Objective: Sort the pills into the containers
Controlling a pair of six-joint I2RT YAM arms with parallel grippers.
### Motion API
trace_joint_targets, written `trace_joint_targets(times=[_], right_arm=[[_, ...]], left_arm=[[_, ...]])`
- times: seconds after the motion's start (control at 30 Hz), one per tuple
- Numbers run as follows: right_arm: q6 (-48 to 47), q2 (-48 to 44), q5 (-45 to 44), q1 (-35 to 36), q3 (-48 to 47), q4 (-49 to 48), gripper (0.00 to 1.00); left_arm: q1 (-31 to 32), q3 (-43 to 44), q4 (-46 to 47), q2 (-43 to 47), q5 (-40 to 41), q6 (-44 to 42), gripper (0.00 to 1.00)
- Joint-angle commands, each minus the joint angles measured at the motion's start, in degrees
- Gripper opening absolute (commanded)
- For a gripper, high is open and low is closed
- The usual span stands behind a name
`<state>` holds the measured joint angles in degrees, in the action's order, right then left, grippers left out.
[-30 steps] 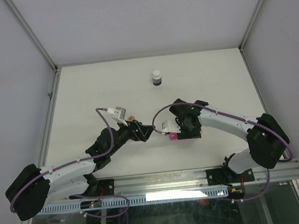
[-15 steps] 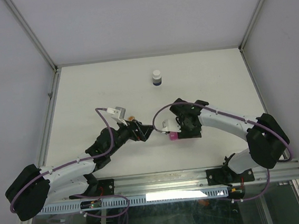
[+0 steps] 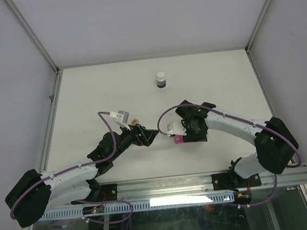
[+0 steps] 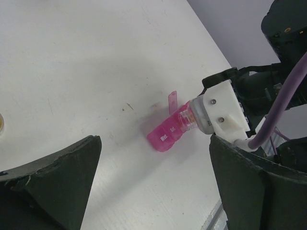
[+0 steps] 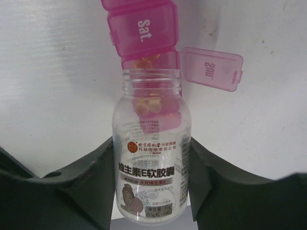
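The pink containers strip [image 5: 142,24] lies on the white table, one lid [image 5: 211,68] flipped open. My right gripper [image 5: 151,160] is shut on a clear labelled vial [image 5: 151,182], which is tipped with its open mouth over the open compartment. Yellow pills [image 5: 149,106] sit in the vial's neck, and some lie in that compartment. From above, the strip [image 3: 175,140] pokes out under the right gripper [image 3: 183,134]. My left gripper [image 4: 153,191] is open and holds nothing. It hovers just left of the strip [image 4: 165,135] and the vial [image 4: 186,117].
A dark bottle with a white cap [image 3: 161,80] stands at the back centre of the table. A small orange cap [image 3: 135,120] lies beside the left wrist. Metal frame rails and grey walls bound the table on both sides.
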<state>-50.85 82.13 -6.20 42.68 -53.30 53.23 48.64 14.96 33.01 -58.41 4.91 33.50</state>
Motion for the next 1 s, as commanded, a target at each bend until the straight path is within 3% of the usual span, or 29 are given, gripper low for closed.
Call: trace_joint_targets(times=[0.0,0.27,0.4,0.57,0.73,0.87,0.97], right_arm=[[1.0,-5.4,4.8,-0.8,-1.2,-0.5,0.01],[4.2,-15.3,16.0,-5.9,6.2,-7.7,0.01],[4.7,-22.7,28.7,-13.5,7.6,-12.3,0.0],[12.4,-31.3,40.1,-19.5,5.0,-20.1,0.0],[26.3,-33.0,58.5,-29.4,1.2,-30.4,0.0],[45.5,-33.1,74.8,-35.2,5.0,-49.8,0.0],[57.3,-34.9,79.7,-38.8,11.8,-65.1,0.0]], left_arm=[[-0.6,-0.2,3.6,1.7,-0.8,0.4,0.99],[-0.8,1.4,-2.3,4.2,0.8,-0.8,0.99],[-0.8,5.0,-10.5,6.6,3.5,-2.7,0.99],[-0.9,10.3,-18.3,6.4,6.9,-4.5,0.99],[-1.9,16.7,-26.9,3.0,9.6,-4.6,0.97],[-2.3,21.0,-33.4,1.4,9.7,-4.1,0.96],[-2.3,23.6,-38.4,1.0,10.9,-4.0,0.94]])
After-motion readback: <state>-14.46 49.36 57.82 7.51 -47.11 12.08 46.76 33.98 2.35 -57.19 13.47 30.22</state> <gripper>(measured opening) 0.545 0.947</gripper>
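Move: The right hand holds the clear bottle nearly level, mouth pointing left, over the pill box. The middle of the box is about 3 cm left of that hand, level fore and aft, and 5 cm below. From the same hand, the loose cap lies roughly 25 cm left and 9 cm farther out, the white bottle some 12 cm left and 26 cm ahead. From the left hand, the pill box is about 16 cm right, 4 cm ahead and 12 cm below. Keeping the clear bottle pinched between its fingers, the right hand draws it off the pill box, slowly at first, then fast: up some 22 cm and about 5 cm left. On the way it rolls about 80 degrees, from fingers down to fingers pointing left, which swings the bottle's mouth upward. The open, empty left hand rises and eases forward a little, tilting slightly. ##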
